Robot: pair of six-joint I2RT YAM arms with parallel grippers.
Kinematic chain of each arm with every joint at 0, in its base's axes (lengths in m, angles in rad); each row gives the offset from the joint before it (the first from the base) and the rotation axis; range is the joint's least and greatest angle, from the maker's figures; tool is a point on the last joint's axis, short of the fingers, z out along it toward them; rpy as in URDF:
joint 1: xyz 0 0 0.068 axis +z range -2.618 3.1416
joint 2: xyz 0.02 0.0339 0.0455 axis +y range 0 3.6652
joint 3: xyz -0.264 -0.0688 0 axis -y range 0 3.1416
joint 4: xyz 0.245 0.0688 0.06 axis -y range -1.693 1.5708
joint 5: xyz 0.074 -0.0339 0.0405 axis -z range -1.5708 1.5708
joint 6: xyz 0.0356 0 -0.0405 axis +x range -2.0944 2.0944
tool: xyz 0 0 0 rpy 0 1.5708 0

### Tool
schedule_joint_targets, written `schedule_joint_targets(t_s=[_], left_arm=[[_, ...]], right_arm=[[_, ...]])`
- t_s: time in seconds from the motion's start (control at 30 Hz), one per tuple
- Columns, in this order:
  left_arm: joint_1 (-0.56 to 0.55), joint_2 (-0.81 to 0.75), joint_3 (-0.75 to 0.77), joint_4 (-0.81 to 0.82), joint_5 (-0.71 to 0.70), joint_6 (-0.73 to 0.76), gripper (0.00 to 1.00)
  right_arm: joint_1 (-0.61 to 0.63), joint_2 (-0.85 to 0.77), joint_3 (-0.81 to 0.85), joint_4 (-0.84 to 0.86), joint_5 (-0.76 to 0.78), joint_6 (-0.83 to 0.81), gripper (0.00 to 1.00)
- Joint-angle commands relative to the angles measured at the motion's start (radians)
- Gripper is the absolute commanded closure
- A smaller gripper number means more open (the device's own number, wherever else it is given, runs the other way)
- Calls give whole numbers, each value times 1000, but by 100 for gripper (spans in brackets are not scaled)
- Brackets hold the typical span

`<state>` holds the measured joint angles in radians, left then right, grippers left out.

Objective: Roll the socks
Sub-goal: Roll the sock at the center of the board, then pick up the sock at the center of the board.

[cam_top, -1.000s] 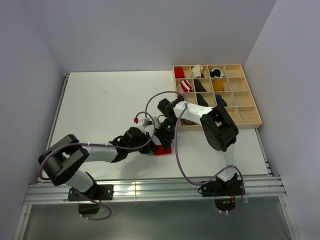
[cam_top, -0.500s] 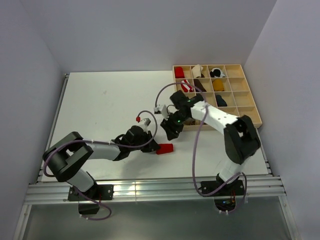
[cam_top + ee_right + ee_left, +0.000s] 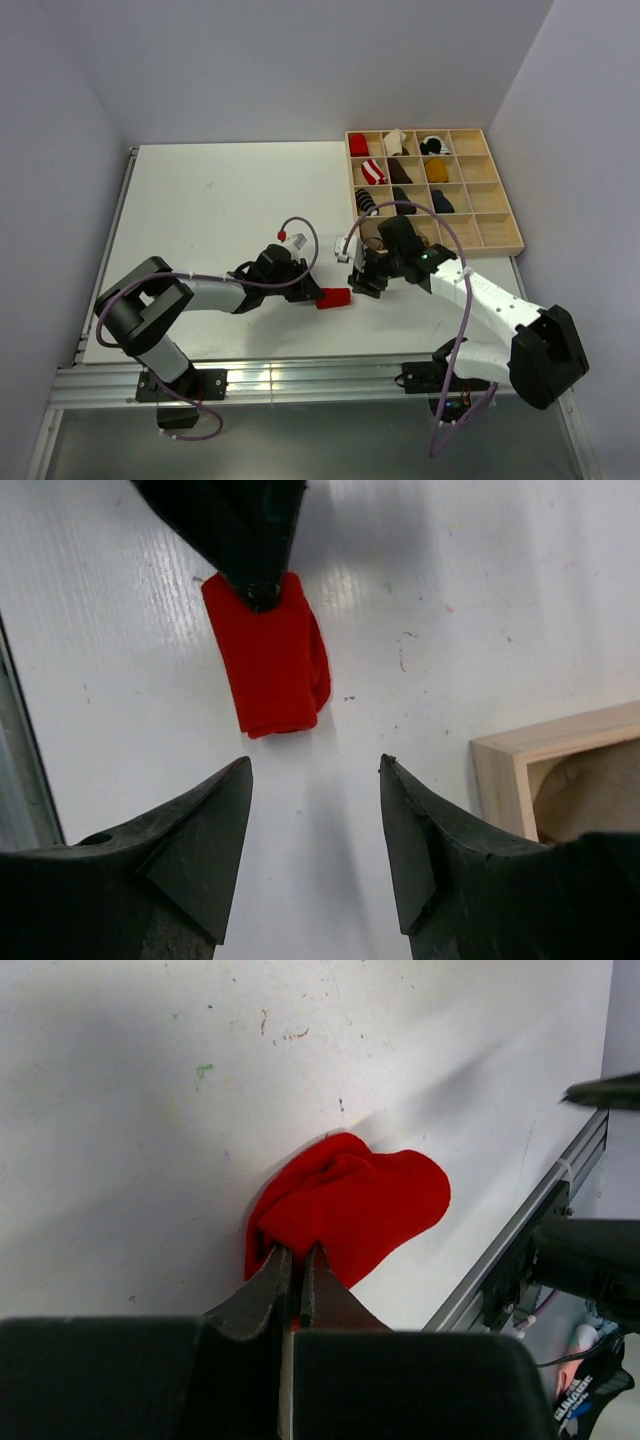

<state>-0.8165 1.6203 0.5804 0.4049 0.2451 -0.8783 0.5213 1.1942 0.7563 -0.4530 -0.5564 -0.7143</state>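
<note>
A folded bright red sock lies on the white table near its front edge. My left gripper is shut on its left end; the left wrist view shows the fingertips pinching the edge of the red sock. My right gripper stands open and empty just right of the red sock, not touching it, and shows from above as the right gripper. A tan-brown sock lies in the near-left cell of the wooden tray.
A wooden compartment tray sits at the back right, holding a red bundle, a striped bundle, a mustard bundle and dark ones. Its near-left corner is close to my right fingers. A metal rail runs along the table's front edge.
My right gripper has let go of the red sock, backed off to the right and opened wider, its arm swinging low to the near right. The left gripper kept its hold.
</note>
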Motion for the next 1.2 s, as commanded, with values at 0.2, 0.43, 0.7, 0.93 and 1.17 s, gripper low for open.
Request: schedule_joint_targets(t_s=[0.2,0.43,0.7,0.93,1.17], left_arm=[[14,95,22,-270,60,45,100],[36,121,59,-282,131,42,100],[45,141,110,-345,146,61,100],[57,156,128,-362,190,59,100],[80,170,171,-428,244,53,100]], right_arm=[[216,-50,-158,252,203,-114,39],[305,-18,-153,254,246,-131,38],[381,79,-147,281,317,-145,39],[399,145,-129,277,343,-146,41],[404,206,-104,249,363,-154,43]])
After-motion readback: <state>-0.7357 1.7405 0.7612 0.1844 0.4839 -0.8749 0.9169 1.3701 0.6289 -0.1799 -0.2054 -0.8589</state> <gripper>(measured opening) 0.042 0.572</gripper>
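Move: The red sock's half-rolled bundle, at the centre of the board, lies about 7 cm left of the right hand, some 2 cm back and 8 cm below. From that same right hand, the nearest brown rolled sock in the box is roughly 14 cm ahead and 2 cm to the right; the second brown roll is also 14 cm ahead but 12 cm to the right. The left hand has the red sock in its grip, the bundle's middle about 3 cm to its right, level fore and aft, and 1 cm below. The red sock stays pinched in the shut left fingers, which edge about 1 cm right while that wrist rolls some 15 degrees. The right hand comes down on the bundle, sinking about 7 cm while travelling left and somewhat back, easing slightly forward at the end. Its wrist turns counter-clockwise and tips the fingers steeper, and they stay well open to straddle the bundle, one finger close against its side. ##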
